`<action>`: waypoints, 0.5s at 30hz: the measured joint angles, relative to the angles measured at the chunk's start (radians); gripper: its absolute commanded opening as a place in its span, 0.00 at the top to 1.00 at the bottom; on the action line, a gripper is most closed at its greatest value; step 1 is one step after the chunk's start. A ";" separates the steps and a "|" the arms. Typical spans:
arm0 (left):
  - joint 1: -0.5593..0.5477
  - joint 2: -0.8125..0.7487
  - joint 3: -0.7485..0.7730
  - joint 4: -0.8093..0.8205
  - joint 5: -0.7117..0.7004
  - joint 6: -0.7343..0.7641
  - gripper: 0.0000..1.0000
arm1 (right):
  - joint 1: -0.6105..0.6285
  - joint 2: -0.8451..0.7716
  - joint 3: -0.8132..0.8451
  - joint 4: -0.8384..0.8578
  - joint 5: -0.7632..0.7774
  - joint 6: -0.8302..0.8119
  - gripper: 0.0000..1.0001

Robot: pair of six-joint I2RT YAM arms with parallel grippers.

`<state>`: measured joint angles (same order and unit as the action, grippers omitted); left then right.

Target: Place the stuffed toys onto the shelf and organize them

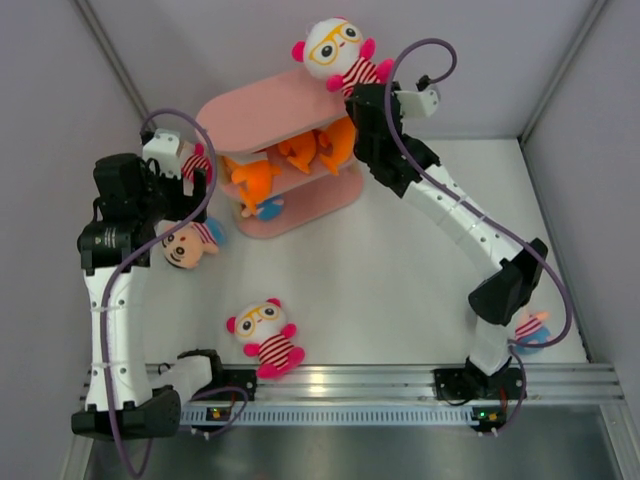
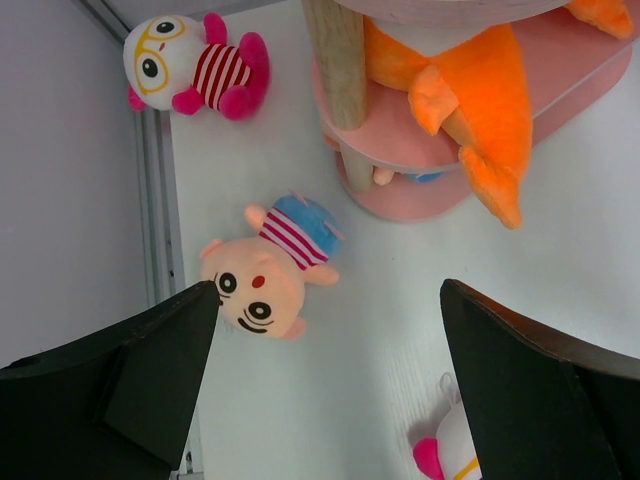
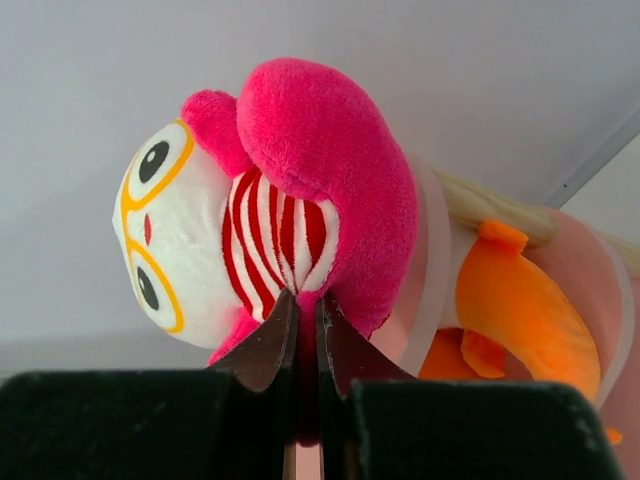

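Observation:
The pink shelf (image 1: 270, 112) stands at the back of the table. My right gripper (image 3: 308, 300) is shut on the striped belly of a white-faced doll (image 3: 250, 220), holding it at the right end of the top board (image 3: 435, 260). In the top view that doll (image 1: 338, 52) sits above the board's far end. Orange sharks (image 1: 255, 178) lie on the middle tier. My left gripper (image 2: 330, 290) is open above the table, with a peach-faced doll (image 2: 265, 280) just beyond its left fingertip. A second white-faced doll (image 1: 265, 336) lies near the front rail.
Another pink-and-white doll (image 2: 445, 458) lies at the back, left of the shelf. A small peach and blue doll (image 1: 530, 330) lies behind the right arm's base. Something blue (image 1: 265, 208) pokes out of the shelf's lowest tier. Grey walls close in both sides.

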<state>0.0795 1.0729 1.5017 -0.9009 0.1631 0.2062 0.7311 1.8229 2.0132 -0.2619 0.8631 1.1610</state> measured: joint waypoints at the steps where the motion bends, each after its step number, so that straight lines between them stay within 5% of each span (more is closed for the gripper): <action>1: -0.002 -0.002 0.000 0.000 -0.003 0.001 0.02 | 0.000 0.009 0.018 -0.007 0.006 0.006 0.97; 11: -0.003 -0.015 0.000 0.000 -0.017 0.002 0.02 | 0.000 0.092 0.094 -0.045 -0.047 0.093 0.82; 15: -0.003 -0.018 0.000 0.000 -0.023 0.002 0.02 | 0.000 0.095 0.094 -0.045 -0.058 0.117 0.63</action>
<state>0.0765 1.0554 1.5013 -0.9009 0.1402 0.2081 0.7311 1.9175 2.1075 -0.3065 0.8047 1.2778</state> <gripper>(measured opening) 0.984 0.281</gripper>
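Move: The right hand holds the striped panda by a foot, the panda's body about 7 cm ahead of the hand, 1 cm left and 3 cm higher. The right end of the shelf's top board lies some 5 cm ahead, 4 cm left and 6 cm below. On the level under it, the nearest orange shark is 1 cm back, 3 cm left and 15 cm down. From the left hand, that board end is roughly 24 cm ahead, 31 cm right and 3 cm up. Leftward and a little forward, about 3 cm in all, the right hand carries the panda in over the right end of the top board, first rising a touch, then dipping some 2 cm to set it down. On the way the fingers begin to open, to about a quarter, their pads slackening around the pink foot, which is still between them. ##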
